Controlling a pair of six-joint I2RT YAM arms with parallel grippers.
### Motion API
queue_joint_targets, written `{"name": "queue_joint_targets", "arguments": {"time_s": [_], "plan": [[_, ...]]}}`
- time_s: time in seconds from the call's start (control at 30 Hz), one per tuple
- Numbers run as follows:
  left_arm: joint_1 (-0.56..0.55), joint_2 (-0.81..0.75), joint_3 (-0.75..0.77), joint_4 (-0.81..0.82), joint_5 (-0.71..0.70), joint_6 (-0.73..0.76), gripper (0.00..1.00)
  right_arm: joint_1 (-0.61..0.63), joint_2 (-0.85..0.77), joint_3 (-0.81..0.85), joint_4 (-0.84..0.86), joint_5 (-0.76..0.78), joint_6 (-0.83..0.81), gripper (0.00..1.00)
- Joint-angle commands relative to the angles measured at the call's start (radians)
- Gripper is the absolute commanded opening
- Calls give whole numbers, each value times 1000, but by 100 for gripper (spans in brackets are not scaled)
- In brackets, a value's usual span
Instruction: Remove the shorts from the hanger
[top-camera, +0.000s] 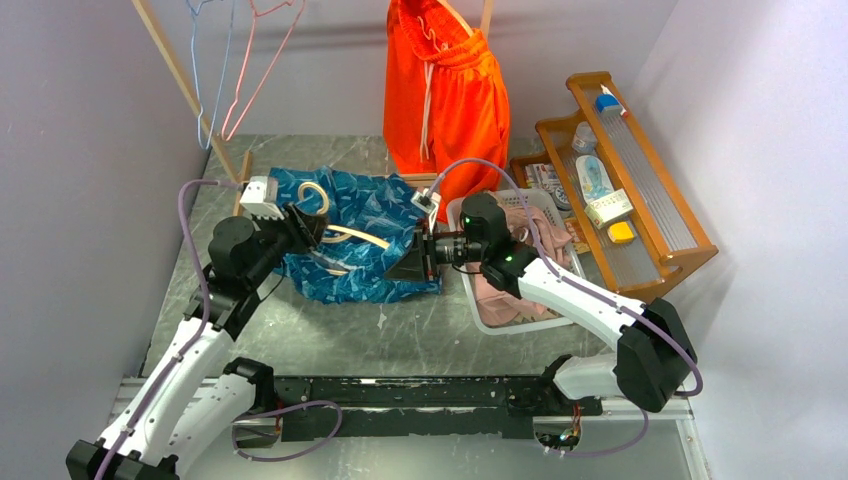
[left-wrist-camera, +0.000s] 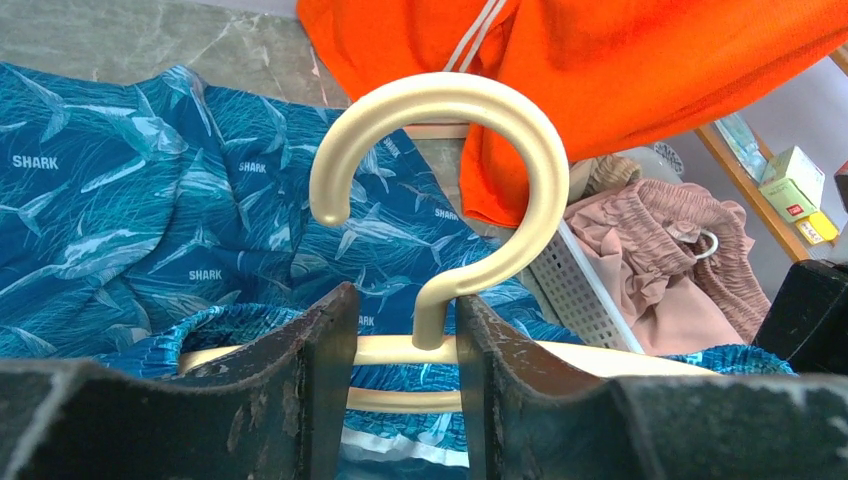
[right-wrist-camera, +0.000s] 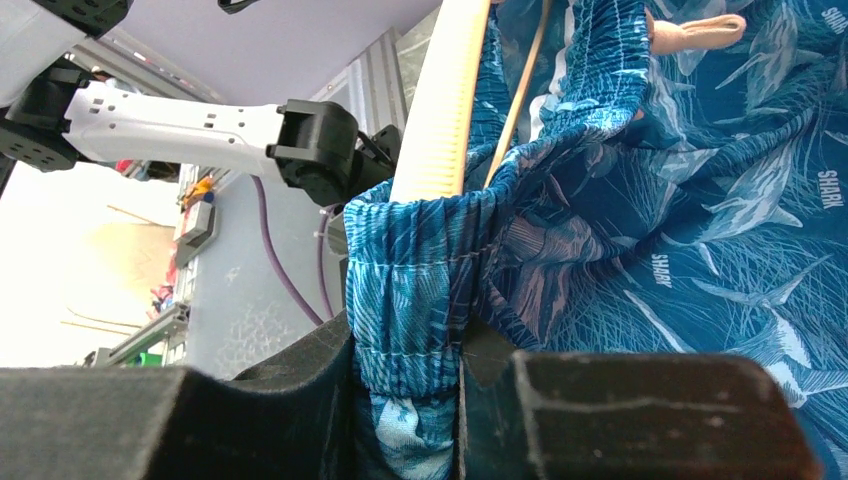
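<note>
Blue shark-print shorts are held up over the table, their waistband still round a cream plastic hanger. My left gripper stands open astride the hanger's neck just below the hook. The neck rests against the right finger, with a gap to the left one. My right gripper is shut on the bunched waistband of the blue shorts, next to the hanger's arm. Orange shorts with a white cord hang at the back. Pink shorts lie in a basket.
A white perforated basket stands right of the blue shorts, under my right arm. A wooden shelf rack with small items lies at the far right. Bare wire hangers hang from a wooden rail at the back left.
</note>
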Motion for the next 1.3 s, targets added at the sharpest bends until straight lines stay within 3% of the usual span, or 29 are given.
{"name": "queue_joint_targets", "arguments": {"time_s": [0.0, 0.23, 0.33, 0.6, 0.8, 0.93, 1.03, 1.27], "plan": [[5, 32, 31, 23, -1, 3, 45, 23, -37, 38, 47, -201, -37, 0], [5, 5, -12, 129, 109, 31, 27, 23, -37, 33, 59, -220, -27, 0], [5, -1, -25, 152, 162, 33, 9, 24, -34, 30, 77, -220, -13, 0], [5, -55, -46, 114, 74, 31, 7, 23, -28, 29, 67, -172, -12, 1], [5, -104, -49, 47, 17, 51, 7, 23, 6, 76, -24, -135, -46, 51], [5, -121, -38, -35, -7, 98, 7, 22, 7, 100, -76, -72, -73, 68], [5, -139, -34, -77, -36, 110, 7, 22, -6, 110, -102, -3, -93, 74], [5, -183, -31, -139, -80, 111, 7, 22, -18, 127, -167, 161, -149, 77]]}}
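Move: The hanger's hook stem stands between the left hand's open fingers, right at its hand point; the waistband end gripped by the right hand is about 13 cm right and 7 cm back from there. For the right hand that waistband end is in its fingers. The basket with the pink shorts lies some 28 cm to the right hand's right, level with it and roughly 12 cm lower. Left pinches the hook stem, then pulls back-left about 4 cm as right opens off the waistband and edges forward. ##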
